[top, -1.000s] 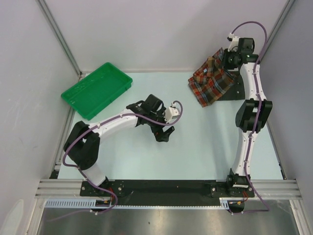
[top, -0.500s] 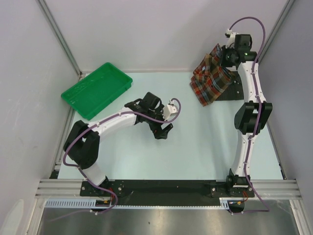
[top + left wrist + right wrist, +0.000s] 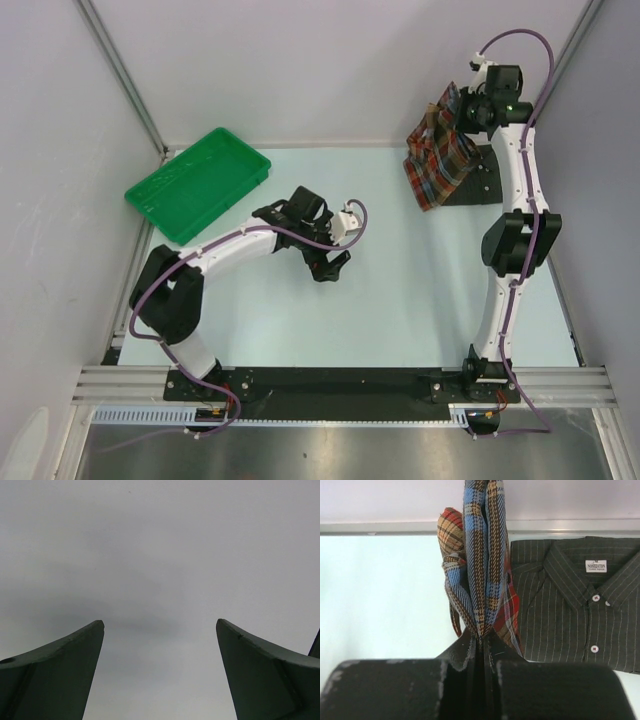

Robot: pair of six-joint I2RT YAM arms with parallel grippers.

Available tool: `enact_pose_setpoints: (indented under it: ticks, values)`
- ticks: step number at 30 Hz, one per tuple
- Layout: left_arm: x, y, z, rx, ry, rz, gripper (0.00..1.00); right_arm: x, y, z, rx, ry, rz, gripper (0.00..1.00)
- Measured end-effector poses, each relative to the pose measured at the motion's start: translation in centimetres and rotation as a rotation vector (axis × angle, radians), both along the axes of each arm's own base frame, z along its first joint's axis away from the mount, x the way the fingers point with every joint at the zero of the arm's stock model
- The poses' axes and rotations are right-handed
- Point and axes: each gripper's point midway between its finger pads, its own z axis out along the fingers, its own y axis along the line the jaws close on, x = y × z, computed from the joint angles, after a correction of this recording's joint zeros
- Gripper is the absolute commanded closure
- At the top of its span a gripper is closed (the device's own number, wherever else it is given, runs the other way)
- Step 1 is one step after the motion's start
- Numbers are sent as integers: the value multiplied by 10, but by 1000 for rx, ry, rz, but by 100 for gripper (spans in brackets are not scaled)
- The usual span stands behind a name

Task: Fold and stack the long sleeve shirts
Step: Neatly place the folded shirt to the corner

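Note:
My right gripper [image 3: 462,112] is shut on the plaid shirt [image 3: 440,160] and holds it up at the far right, so the cloth hangs down in folds. In the right wrist view the plaid shirt [image 3: 480,560] runs out from between the closed gripper [image 3: 483,639]. Under it lies the dark charcoal shirt [image 3: 570,610], flat on the table with collar and white buttons showing; from above only its dark edge [image 3: 480,180] shows. My left gripper [image 3: 330,268] hovers open over the middle of the table, with nothing between its fingers [image 3: 70,670].
A green plastic tray [image 3: 198,183] sits at the far left of the table. Grey walls close in the back and both sides. The right arm [image 3: 515,240] reaches up along the right edge.
The right gripper has lifted the plaid shirt higher and a little to the right, uncovering more of the dark shirt. The left arm has barely shifted.

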Motion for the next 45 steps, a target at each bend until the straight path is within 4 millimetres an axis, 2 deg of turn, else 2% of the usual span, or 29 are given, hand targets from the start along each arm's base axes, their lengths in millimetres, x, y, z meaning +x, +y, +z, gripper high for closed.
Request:
enact_pose_setpoints:
  ticks: [9, 18, 28, 34, 40, 45]
  values:
    - [2, 3, -10, 18, 10, -5, 1, -1, -11, 22, 48, -33, -45, 100]
    - [5, 6, -16, 41, 9, -18, 1, -5, -25, 24, 63, -26, -64, 100]
    - [6, 13, -17, 55, 13, -18, 0, -3, -66, 25, 13, -58, -76, 100]
    - [11, 19, -18, 60, 12, -8, 1, 7, -93, 6, -38, -80, -49, 100]
    - [13, 25, -19, 67, 19, 5, 1, 27, -118, -25, -76, -106, -5, 100]
    - [11, 29, -20, 78, 30, 4, 1, 42, -138, -41, -102, -142, 1, 100]
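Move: The right hand holds the plaid shirt, whose body hangs some 7 cm to its left and about 12 cm below. The folded dark shirt in the corner lies about 9 cm to this hand's right, 4 cm farther out and 25 cm below. The foot of the back wall is roughly 14 cm straight ahead, equally low. From the empty left hand the dark shirt is some 34 cm ahead, 39 cm to the right and 9 cm lower. Still pinching the bunched end of the plaid shirt, the right hand rises slightly, then sweeps about 13 cm to the right, carrying the shirt over the dark one. On the way it dips some 6 cm from its high point and eases forward, the fingers tipping up roughly 10 degrees. The open left hand drifts a few centimetres left and sinks a little, touching nothing. ##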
